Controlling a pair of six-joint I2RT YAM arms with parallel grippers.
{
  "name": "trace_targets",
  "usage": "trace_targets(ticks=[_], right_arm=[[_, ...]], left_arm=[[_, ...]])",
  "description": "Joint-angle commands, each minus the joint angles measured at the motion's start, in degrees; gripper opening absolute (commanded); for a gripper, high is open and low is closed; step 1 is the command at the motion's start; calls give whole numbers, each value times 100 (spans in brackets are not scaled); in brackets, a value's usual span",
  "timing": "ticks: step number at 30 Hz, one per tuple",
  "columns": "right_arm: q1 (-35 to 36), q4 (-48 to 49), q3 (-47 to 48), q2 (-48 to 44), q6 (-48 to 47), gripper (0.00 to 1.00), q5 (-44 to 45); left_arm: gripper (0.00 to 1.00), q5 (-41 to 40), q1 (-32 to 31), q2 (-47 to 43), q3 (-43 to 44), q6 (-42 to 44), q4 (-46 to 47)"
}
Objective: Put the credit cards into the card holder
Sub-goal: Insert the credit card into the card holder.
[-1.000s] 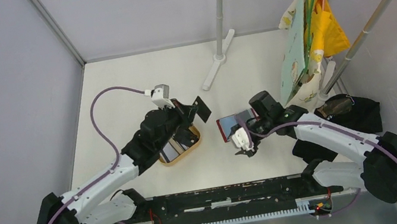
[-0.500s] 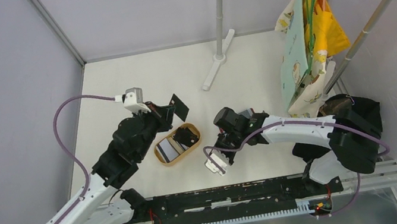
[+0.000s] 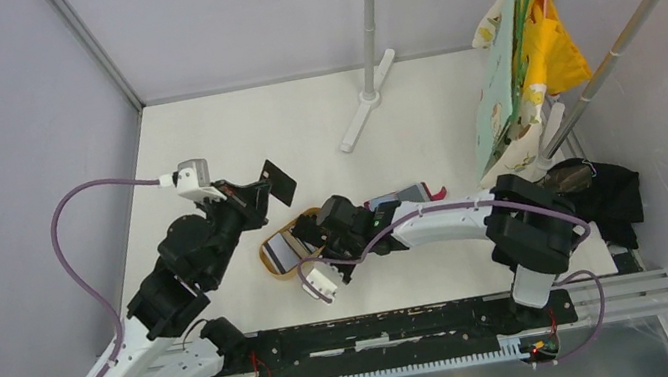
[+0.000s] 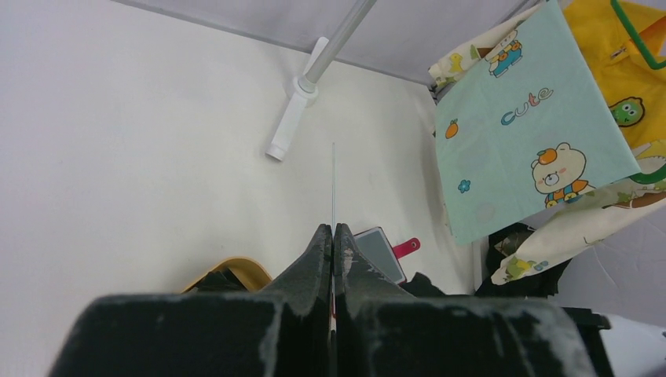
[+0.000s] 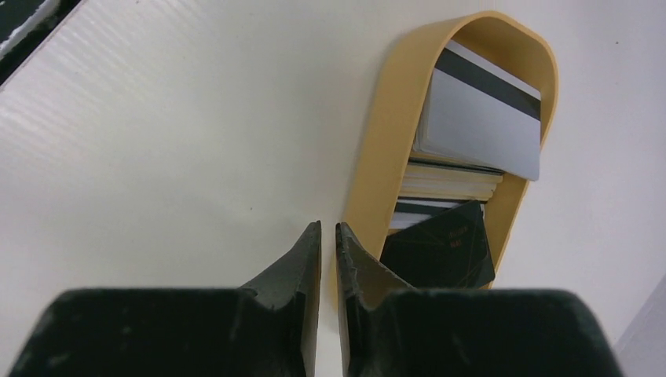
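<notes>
My left gripper (image 3: 259,188) is shut on a black credit card (image 3: 280,183), held up above the table just behind the tray. In the left wrist view that card (image 4: 333,181) shows edge-on as a thin line rising from the left gripper (image 4: 333,228). The red card holder (image 3: 399,197) lies open on the table, its grey-blue panel (image 4: 379,254) facing up. More credit cards, one pale grey (image 5: 479,126) and one black (image 5: 444,243), lie in the oval tan tray (image 5: 385,149). My right gripper (image 5: 328,226) hovers at the tray's long rim, jaws a narrow slit apart with nothing between them.
The tray (image 3: 272,259) sits mid-table, partly under my right gripper (image 3: 309,235). A rack pole's white foot (image 3: 366,97) stands at the back. Printed cloths (image 3: 519,68) hang at the right over a black garment (image 3: 604,191). Grey walls close in both sides.
My right arm has swung left from the card holder to the tray while its jaws closed to a slit. My left arm has drawn back left, still gripping the black card.
</notes>
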Motion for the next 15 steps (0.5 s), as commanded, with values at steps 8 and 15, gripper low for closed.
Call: trace_targets(ticks=[8,15], right_arm=[[249,843,1161,1136,1118,15,944],[245,1670,1751,1768,2071,16,2043]], left_arm=[[2,-174,21,-432,297,238,-147],[2,-102,17,-628,296,196,-182]])
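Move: Just left of the nearly shut right fingers stands the tan basket, its middle some 6 cm left, 2 cm back and 3 cm lower. In it the black cards lie about 4 cm left and 1 cm ahead of that hand, the white cards roughly 8 cm left and 4 cm back. The open red card holder is some 18 cm right and 2 cm ahead. From the left hand, the basket is about 6 cm back, 1 cm right and 30 cm below. Pushing along the basket's right-hand wall with its fingertips, the right hand goes about 6 cm left and sinks some 2 cm at first, then swings forward about 4 cm while turning some 15 degrees clockwise; its fingers stay narrowly open. The left hand keeps its pinch on a black card and eases a couple of centimetres left, up and back. ##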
